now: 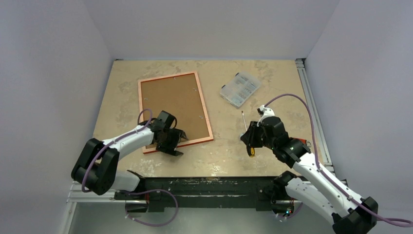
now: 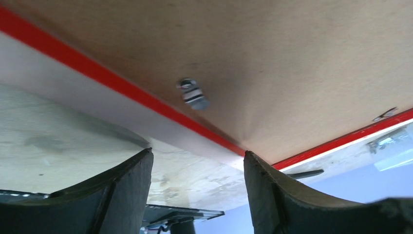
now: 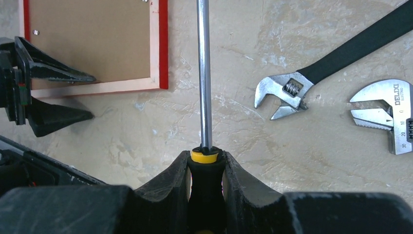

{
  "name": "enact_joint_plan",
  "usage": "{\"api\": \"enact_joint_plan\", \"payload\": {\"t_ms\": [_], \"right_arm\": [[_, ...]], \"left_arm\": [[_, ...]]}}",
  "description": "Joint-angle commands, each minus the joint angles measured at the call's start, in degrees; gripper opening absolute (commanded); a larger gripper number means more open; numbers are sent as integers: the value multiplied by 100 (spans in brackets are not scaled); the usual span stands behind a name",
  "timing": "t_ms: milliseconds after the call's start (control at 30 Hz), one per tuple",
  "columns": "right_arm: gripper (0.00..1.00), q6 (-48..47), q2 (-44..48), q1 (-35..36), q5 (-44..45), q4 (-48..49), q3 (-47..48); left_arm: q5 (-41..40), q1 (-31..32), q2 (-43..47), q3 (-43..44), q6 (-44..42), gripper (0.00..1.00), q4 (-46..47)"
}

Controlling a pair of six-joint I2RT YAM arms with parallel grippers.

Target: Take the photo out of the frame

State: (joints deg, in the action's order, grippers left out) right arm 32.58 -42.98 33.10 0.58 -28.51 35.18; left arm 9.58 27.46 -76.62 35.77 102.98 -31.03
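The frame (image 1: 208,118) lies face down on the table, its pale back rim and red outer edge (image 2: 122,87) showing. Inside it sits the photo (image 1: 178,105), of which only the brown board back (image 2: 292,63) shows, with a small metal clip (image 2: 192,95) on it. My left gripper (image 1: 179,144) is open at the frame's near edge well short of the right corner, the edge between its fingers (image 2: 265,180); one fingertip is over the board. My right gripper (image 1: 247,139) hovers to the frame's right, shut on a screwdriver (image 3: 204,73) by its black-and-yellow handle, shaft pointing away.
A clear plastic parts box (image 1: 239,88) stands at the back, right of the frame. Two adjustable wrenches (image 3: 292,87) (image 3: 384,112) lie on the table right of the screwdriver. The left gripper (image 3: 90,97) shows in the right wrist view at the frame's near edge.
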Motion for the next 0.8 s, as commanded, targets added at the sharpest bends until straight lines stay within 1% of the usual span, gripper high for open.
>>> {"api": "enact_joint_plan", "payload": {"t_ms": [0, 233, 333, 467, 500, 600, 633, 733, 767], "right_arm": [[0, 61, -184, 28, -1, 173, 42], [0, 36, -356, 21, 54, 243, 94], [0, 35, -427, 22, -4, 277, 135], [0, 30, -518, 22, 32, 330, 167], [0, 29, -538, 29, 32, 334, 187], [0, -9, -564, 29, -21, 322, 222], [0, -14, -551, 30, -23, 327, 199], [0, 9, -500, 28, 49, 338, 100], [0, 28, -479, 24, 68, 340, 71]], "left_arm": [[-167, 28, -352, 547, 327, 64, -228], [-82, 55, -754, 612, 237, 54, -283], [-271, 64, -826, 589, 83, 49, -413], [-532, 55, -895, 637, -286, 41, -630], [-614, 55, -905, 679, -409, 37, -757], [-916, 42, -896, 784, -992, 16, -949], [-1085, 38, -861, 839, -1184, 12, -1093], [-1481, -76, -575, 898, -1883, 6, -1528], [-1549, -165, -436, 889, -2187, 3, -1594]]}}
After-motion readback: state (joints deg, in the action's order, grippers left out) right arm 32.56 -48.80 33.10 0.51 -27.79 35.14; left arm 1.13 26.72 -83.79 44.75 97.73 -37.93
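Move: The near bar of the photo frame, lying face down, is about 1 cm ahead of my left hand and 1 cm below, between the open fingers. Of its neighbours, the small metal clip on the backing board sits some 4 cm left and 2 cm ahead, and the frame's near right corner about 13 cm right and 2 cm ahead. From my right hand, which holds the screwdriver, that bar is roughly 28 cm left, 1 cm ahead and 12 cm lower. I ease my left hand forward about 2 cm over the frame's near bar, sinking slightly, and close its wide-open fingers until they pinch the bar from both sides. As they shut I shift some 2 cm left and a little farther forward, with the hand's left side tilting up about 10 degrees. My right hand sinks about 2 cm, keeping its grip on the screwdriver. ##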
